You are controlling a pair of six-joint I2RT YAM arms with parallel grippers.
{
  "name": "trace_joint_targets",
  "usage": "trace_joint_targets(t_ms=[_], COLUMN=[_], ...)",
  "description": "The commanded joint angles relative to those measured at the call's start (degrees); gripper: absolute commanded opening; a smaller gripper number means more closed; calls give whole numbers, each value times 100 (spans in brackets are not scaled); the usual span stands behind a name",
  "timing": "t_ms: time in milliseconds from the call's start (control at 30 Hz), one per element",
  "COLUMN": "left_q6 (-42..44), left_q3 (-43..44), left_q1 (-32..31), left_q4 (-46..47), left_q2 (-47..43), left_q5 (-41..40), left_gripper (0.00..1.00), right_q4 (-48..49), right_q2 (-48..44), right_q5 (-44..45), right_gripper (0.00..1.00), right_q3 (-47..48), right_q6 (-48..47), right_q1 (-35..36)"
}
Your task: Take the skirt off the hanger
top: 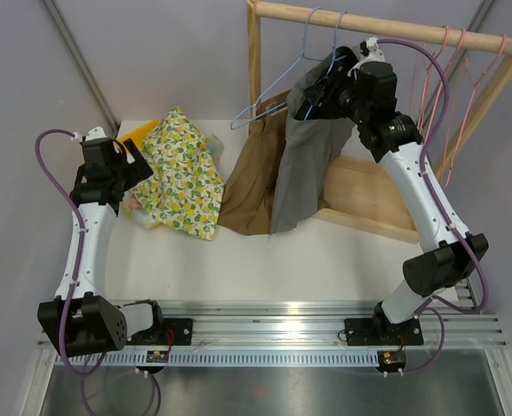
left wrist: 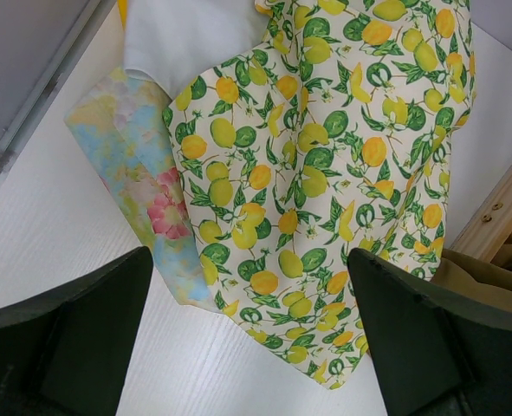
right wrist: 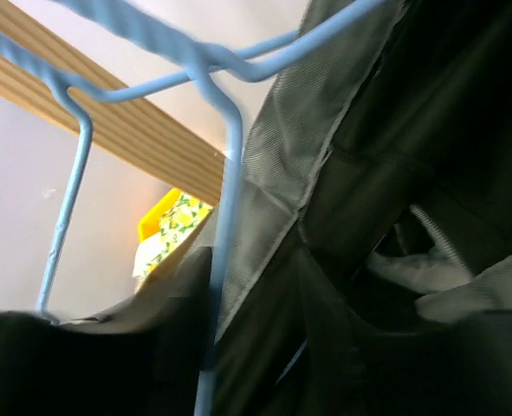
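A grey skirt [top: 303, 165] hangs from a light-blue wire hanger [top: 277, 108] on the wooden rail [top: 394, 30]. My right gripper [top: 314, 102] is up at the skirt's top edge. In the right wrist view its dark fingers [right wrist: 108, 364] stand on either side of the skirt's waistband [right wrist: 281, 199] and the hanger wire [right wrist: 230, 156], and both fill the gap at the right gripper [right wrist: 256, 347]. Whether they pinch the cloth is unclear. My left gripper [top: 139, 169] is open well above the table, with a lemon-print cloth [left wrist: 325, 156] well below its fingers [left wrist: 74, 338], untouched.
A brown garment [top: 251, 182] hangs beside the grey skirt. The lemon-print cloth [top: 186, 173] lies on the table over a pastel floral cloth [left wrist: 143, 173]. Pink hangers [top: 463, 78] hang at the rail's right end. The rack's wooden base [top: 368, 195] lies under the right arm.
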Motion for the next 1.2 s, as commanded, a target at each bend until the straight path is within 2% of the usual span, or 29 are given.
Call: trace_joint_targets(t_ms=[0, 100, 233, 467, 633, 700, 767, 800, 867, 900, 967, 1067, 1167], left_q6=[38, 38, 47, 90, 161, 275, 415, 459, 565, 591, 635, 601, 530], left_q3=[-29, -55, -55, -55, -432, -451, -67, 127, 757, 953, 1418, 1421, 1035], left_q1=[5, 14, 14, 14, -56, -362, -749, -1377, -1969, -2486, -3111, -3746, -4842], left_q4=[227, 236, 227, 254, 911, 1299, 1186, 1133, 871, 782, 563, 701, 1096], left_q2=[-125, -134, -116, -160, -730, -1065, -1153, -1145, -1049, -996, -864, -898, -1039], left_q5=[62, 62, 62, 70, 395, 510, 221, -50, -333, -438, -178, 26, -52], left_gripper=[99, 99, 99, 99, 99, 99, 99, 99, 99, 99, 99, 99, 99], right_q4=[300, 230, 125, -464, -710, -746, -807, -851, -1104, -1184, -1273, -1247, -1229], right_q2=[149, 158, 35, -263, -685, -886, -975, -1045, -1098, -1203, -1457, -1774, -2153], right_q5=[330, 366, 533, 498, 427, 427, 288, 287, 296, 322, 322, 313, 287], right_gripper=[34, 11, 0, 0, 0, 0, 0, 0, 0, 0, 0, 0, 0], right_q3=[446, 569, 614, 1140, 1396, 1300, 1220, 1185, 1237, 1229, 1037, 581, 141], right_q6=[-135, -170, -205, -232, -153, -126, -118, -118, -153, -153, -135, -56, -4], right_q1=[49, 57, 66, 49, 57, 57, 57, 57, 57, 57, 57, 57, 49])
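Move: The blue hanger's side wire already runs between the right hand's half-closed fingers, about 1 cm ahead. The grey skirt hangs from that hanger, its middle some 18 cm below the right hand and 5 cm back; the brown skirt's middle is about 13 cm left, 4 cm back and 25 cm below. The wooden rail crosses roughly 10 cm ahead and 15 cm above. From the left hand, the grey skirt's waistband is about 46 cm right, 12 cm ahead and 16 cm above. The right fingers finish shutting on the blue wire, then keep that pinch while the hand draws the hanger back about 13 cm and up some 8 cm, with a smaller shift right, to unhook it. Later the left hand, fingers wide open, sweeps right about 23 cm and up 18 cm, with some 7 cm back, towards the grey skirt, swinging clockwise about 40 degrees and tilting its fingers up. ##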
